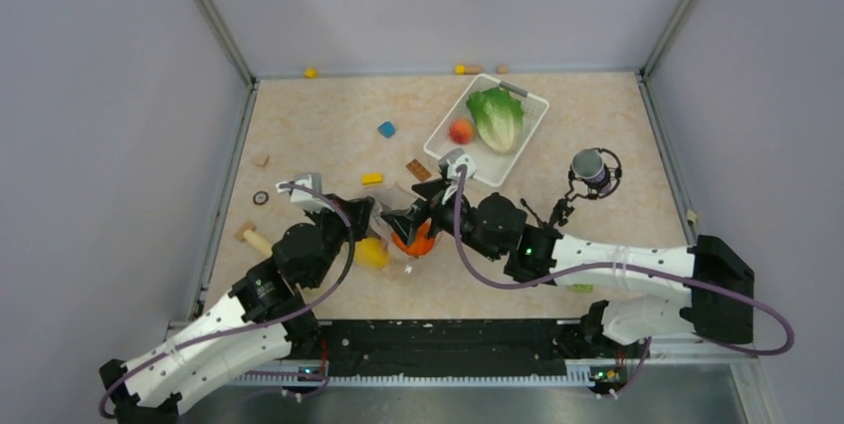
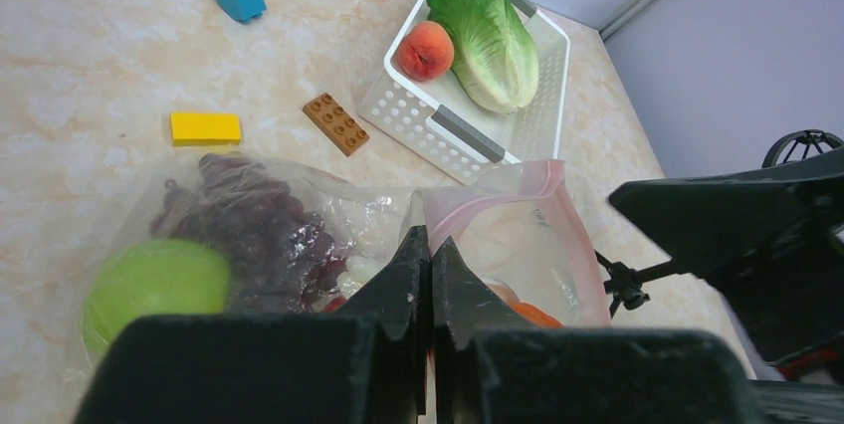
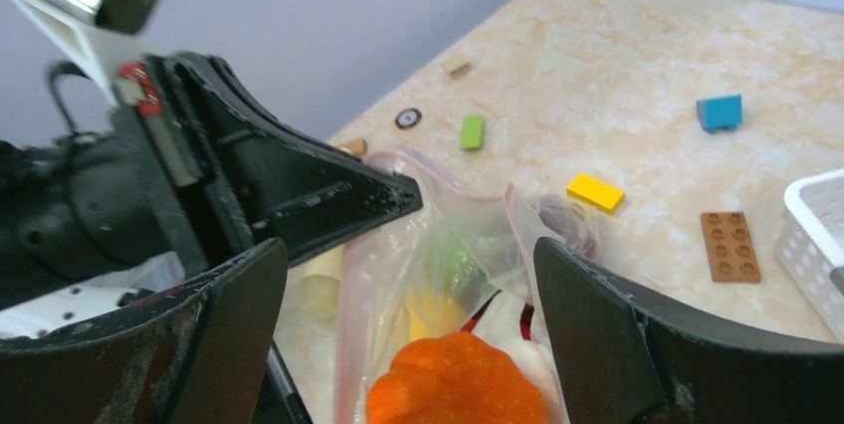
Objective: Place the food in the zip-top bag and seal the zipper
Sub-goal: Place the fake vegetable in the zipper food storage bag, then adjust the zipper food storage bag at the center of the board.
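The clear zip-top bag (image 2: 328, 215) lies in front of both arms with its pinkish zipper (image 2: 498, 195) gaping. My left gripper (image 2: 431, 237) is shut on the bag's mouth edge. Inside the bag are purple grapes (image 2: 249, 230), a green lime (image 2: 154, 285) and a yellow lemon (image 3: 433, 315). A toy pumpkin (image 3: 458, 384) sits in the bag's mouth, and my right gripper (image 3: 406, 250) stands open above it, touching nothing. The lettuce (image 1: 498, 115) and a red fruit (image 1: 460, 130) lie in the white basket (image 1: 438, 142).
Loose blocks lie beyond the bag: blue (image 1: 386, 129), yellow (image 1: 371, 179), brown (image 1: 418, 170). A wooden peg (image 1: 254, 238) lies at the left. A grey-capped cylinder in a black holder (image 1: 593, 171) stands right of the basket. Walls close in the table.
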You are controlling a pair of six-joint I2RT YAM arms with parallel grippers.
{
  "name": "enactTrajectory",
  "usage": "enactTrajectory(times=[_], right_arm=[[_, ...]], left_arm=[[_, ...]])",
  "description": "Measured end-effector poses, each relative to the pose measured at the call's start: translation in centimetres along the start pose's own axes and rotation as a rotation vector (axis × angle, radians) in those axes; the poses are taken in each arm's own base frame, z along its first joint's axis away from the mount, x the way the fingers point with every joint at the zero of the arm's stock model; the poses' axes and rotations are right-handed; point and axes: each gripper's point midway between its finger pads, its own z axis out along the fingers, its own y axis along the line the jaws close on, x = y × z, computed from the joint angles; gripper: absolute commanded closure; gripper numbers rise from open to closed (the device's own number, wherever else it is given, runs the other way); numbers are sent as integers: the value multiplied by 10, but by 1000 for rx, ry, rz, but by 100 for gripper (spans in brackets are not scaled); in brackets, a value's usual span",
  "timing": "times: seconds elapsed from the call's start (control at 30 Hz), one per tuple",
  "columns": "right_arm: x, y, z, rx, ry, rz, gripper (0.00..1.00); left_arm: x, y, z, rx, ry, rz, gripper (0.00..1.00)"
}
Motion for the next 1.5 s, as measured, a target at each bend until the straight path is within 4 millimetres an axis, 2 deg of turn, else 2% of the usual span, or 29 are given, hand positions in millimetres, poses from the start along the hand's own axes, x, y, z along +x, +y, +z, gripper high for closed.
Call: enactTrajectory(times=[0.17,0.3,0.43,0.6,0.7,0.9,1.03,1.17,1.2,1.27,1.4,1.5], right_arm=[[-29,7,-14,-28,-56,23,8],[-29,-7,-23,53,-41,49,12],[-6,-38,-31,220,35,70,17],[27,-65,-50,343,127,75,22],[44,-74,-65,371,170,84,27],[55,-79,-79,378,185,110,41],[60,-80,-80,382,190,128,47],[64,-80,-79,385,197,136,62],[66,-80,-77,385,201,137,70],[71,-80,-74,383,210,133,100],[75,-77,-70,368,241,100,100],[56,-66,-63,336,236,77,100]], left_arm=[[0,0,0,-1,1,1,100],[0,0,0,-1,1,1,100],[0,0,0,-1,1,1,100],[0,0,0,-1,2,1,100],[1,0,0,0,2,1,100],[5,2,1,-3,11,6,100],[6,2,2,-3,11,7,100],[5,2,2,-2,11,6,100],[5,1,2,-1,11,6,100],[5,1,2,1,11,5,100],[4,1,0,5,6,2,100],[2,1,-1,0,10,3,100]])
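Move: The bag's free right-hand rim, which the empty, open right hand goes for, lies about 7 cm to its right, level with it and some 8 cm below. The orange pumpkin in the bag lies roughly 2 cm back, 2 cm right and 14 cm below that hand; the brown brick about 12 cm ahead, 3 cm right and 22 cm down. From the left hand, still gripping the other rim, the free rim is about 13 cm right, 3 cm back and 5 cm below. The right hand rises, swings about 10 cm right, sinks and pinches the bag's free rim shut, then lifts slightly. ##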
